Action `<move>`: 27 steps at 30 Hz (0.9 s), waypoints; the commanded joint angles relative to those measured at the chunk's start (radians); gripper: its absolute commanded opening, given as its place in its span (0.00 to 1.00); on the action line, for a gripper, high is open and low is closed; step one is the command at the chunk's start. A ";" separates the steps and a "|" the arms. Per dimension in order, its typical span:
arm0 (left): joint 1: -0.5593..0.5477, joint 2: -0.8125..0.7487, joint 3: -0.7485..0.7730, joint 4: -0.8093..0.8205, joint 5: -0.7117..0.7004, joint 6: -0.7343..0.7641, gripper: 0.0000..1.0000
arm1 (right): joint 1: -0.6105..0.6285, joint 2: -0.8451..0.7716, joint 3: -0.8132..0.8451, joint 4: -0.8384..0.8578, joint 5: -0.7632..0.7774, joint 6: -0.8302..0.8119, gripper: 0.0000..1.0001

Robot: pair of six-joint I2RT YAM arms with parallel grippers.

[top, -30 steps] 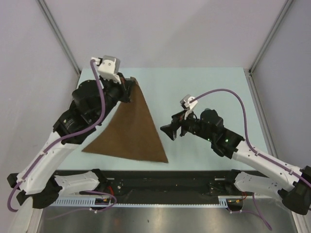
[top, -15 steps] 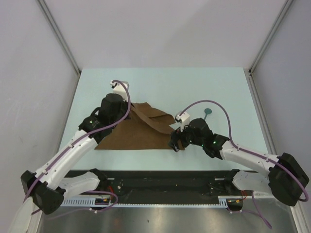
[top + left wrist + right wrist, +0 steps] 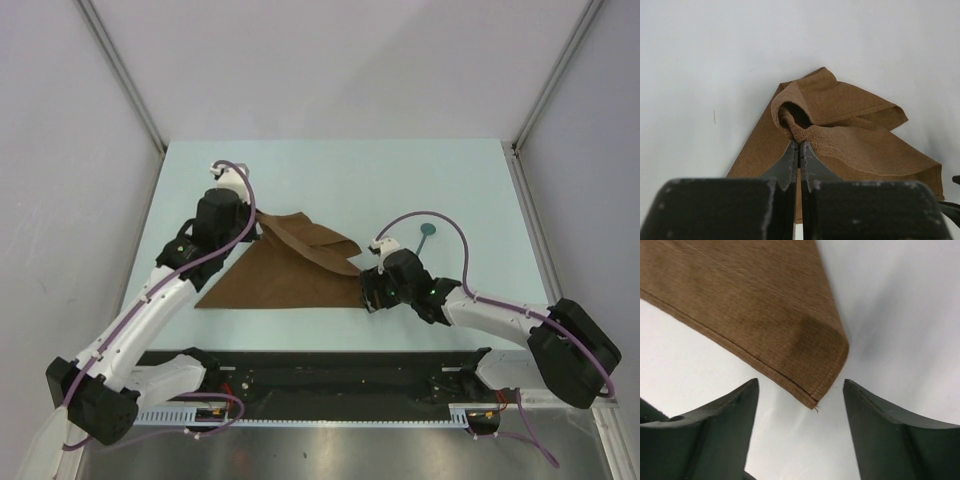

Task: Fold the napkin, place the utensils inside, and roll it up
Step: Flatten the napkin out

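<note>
The dark-brown napkin (image 3: 285, 280) lies on the pale table with its top part pulled over into a loose, rumpled flap (image 3: 315, 245). My left gripper (image 3: 262, 228) is shut on a bunched fold of the napkin (image 3: 850, 140), and its jaws (image 3: 800, 141) pinch the cloth at their tips. My right gripper (image 3: 368, 292) is open at the napkin's right corner. In the right wrist view that hemmed corner (image 3: 815, 390) lies between my right gripper's (image 3: 801, 382) spread fingers, touching neither. A small dark round-headed utensil (image 3: 428, 229) lies behind the right arm.
A black rail (image 3: 330, 365) runs along the near table edge between the arm bases. Grey walls with metal posts (image 3: 125, 80) close in the left, back and right sides. A purple cable (image 3: 440, 215) arcs over the right arm.
My left gripper has carried the napkin's top corner toward the near edge, collapsing the flat triangle into a folded flap. My right gripper has dropped to the napkin's right corner, its jaws slightly narrower.
</note>
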 commanded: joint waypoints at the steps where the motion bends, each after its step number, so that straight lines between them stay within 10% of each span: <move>1: 0.021 -0.004 0.000 0.045 0.042 -0.012 0.00 | 0.018 0.040 0.005 -0.025 0.067 0.072 0.70; 17: 0.076 -0.004 0.006 0.053 0.097 0.002 0.00 | 0.112 0.201 0.055 -0.105 0.210 0.192 0.43; 27: 0.105 -0.008 0.014 0.060 0.117 0.010 0.00 | 0.184 0.329 0.146 -0.240 0.326 0.293 0.00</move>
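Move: For the right hand, the napkin's near right corner lies about 1 cm ahead, 1 cm to its left and 4 cm below the open fingers. The tip of the folded-back flap is some 15 cm ahead and 2 cm left, at table height; the spoon lies roughly 16 cm ahead and 11 cm to the right. From the left hand, which already holds the napkin up, that near corner is about 7 cm back, 20 cm right and 22 cm below. Lower the right gripper about 3 cm onto the napkin's near right corner, easing back about 1 cm on the way down, then slide it some 2 cm forward and 2 cm left while closing the fingers to pinch the cloth by the corner, turning the wrist roughly 15 degrees clockwise. Keep the left fingers shut on the raised napkin, drifting only about 1 cm forward and left. ##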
